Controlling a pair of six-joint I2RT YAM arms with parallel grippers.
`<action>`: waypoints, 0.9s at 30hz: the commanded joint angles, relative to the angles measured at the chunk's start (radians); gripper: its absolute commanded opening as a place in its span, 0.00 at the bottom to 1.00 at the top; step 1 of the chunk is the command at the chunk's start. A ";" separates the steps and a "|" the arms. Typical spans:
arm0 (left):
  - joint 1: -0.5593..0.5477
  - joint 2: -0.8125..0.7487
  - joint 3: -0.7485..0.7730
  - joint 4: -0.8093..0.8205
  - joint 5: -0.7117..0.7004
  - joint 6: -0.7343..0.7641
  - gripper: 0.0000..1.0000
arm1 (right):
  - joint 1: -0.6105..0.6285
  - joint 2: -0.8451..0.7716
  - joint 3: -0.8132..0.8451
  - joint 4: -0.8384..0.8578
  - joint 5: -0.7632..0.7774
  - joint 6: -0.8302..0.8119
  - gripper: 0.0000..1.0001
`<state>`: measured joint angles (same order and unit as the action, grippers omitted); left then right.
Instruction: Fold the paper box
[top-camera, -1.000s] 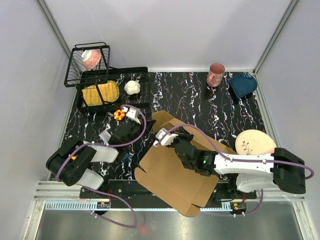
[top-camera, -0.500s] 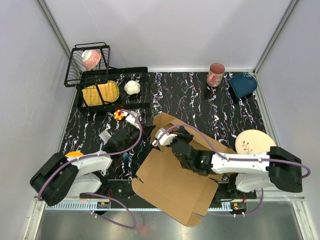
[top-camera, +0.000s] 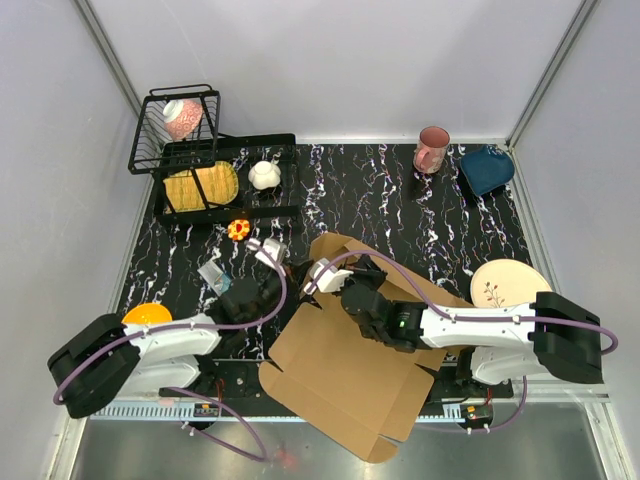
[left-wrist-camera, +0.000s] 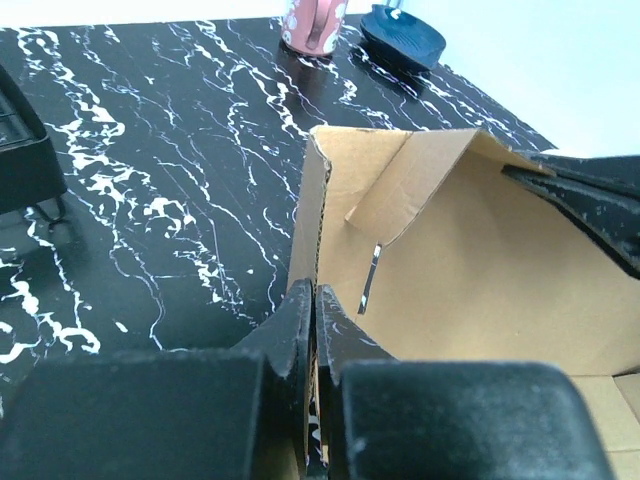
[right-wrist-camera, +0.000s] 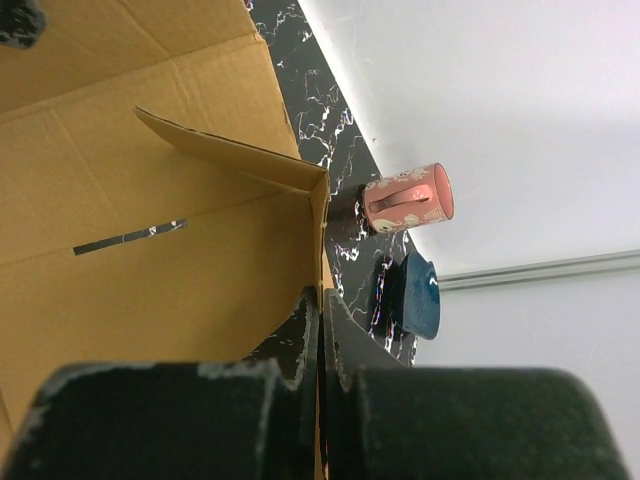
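Note:
The paper box (top-camera: 350, 375) is a large brown cardboard sheet lying in the middle of the table, with its far flaps raised. My left gripper (top-camera: 296, 277) is at the box's left edge. In the left wrist view, the left gripper (left-wrist-camera: 314, 305) is shut on the thin edge of an upright cardboard wall (left-wrist-camera: 312, 215). My right gripper (top-camera: 345, 268) is at the far raised part. In the right wrist view, the right gripper (right-wrist-camera: 321, 305) is shut on the edge of another upright wall (right-wrist-camera: 321, 225), with the box's inside (right-wrist-camera: 150, 230) to its left.
A black dish rack (top-camera: 200, 150) with a yellow item stands at the back left. A pink mug (top-camera: 432, 148) and a blue bowl (top-camera: 487, 168) sit at the back right, and a patterned plate (top-camera: 508, 283) at the right. A small orange toy (top-camera: 238, 229) lies near the rack.
My left arm has moved slightly toward the near side at the box's left edge, and its gripper has closed on the cardboard. The box has shifted slightly left. The right gripper has kept its hold.

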<state>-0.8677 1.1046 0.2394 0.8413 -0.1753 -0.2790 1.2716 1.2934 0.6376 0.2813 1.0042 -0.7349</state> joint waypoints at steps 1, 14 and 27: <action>-0.080 -0.046 -0.081 0.338 -0.139 0.031 0.00 | 0.032 -0.011 -0.006 -0.030 -0.032 0.022 0.00; -0.240 0.055 -0.157 0.558 -0.243 -0.011 0.00 | 0.092 0.139 -0.118 0.384 0.123 -0.277 0.00; -0.393 0.407 -0.164 0.825 -0.317 -0.097 0.00 | 0.138 0.201 -0.171 0.721 0.204 -0.440 0.00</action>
<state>-1.1950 1.3624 0.0788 1.4078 -0.5079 -0.2871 1.3735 1.4357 0.5106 0.7818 1.1759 -1.1160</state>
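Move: My left hand has already pinched the edge of the paper box's upright end flap; the flap's middle is about 3 cm ahead and 2 cm to the right. The box's far corner stands some 5 cm ahead, 4 cm right and 3 cm above. My right hand still grips the far wall's top edge right at its fingertips; from there the far corner is roughly 4 cm ahead and 7 cm left. With fingers kept shut on the end flap, I draw my left hand back towards myself about 5 cm, rolling its left side down slightly, and ease it some 2 cm left and a little down at the finish. My right hand keeps hold of the far wall, giving back only about 1.5 cm while it tips up and rolls its left side down, around 10 degrees each. ##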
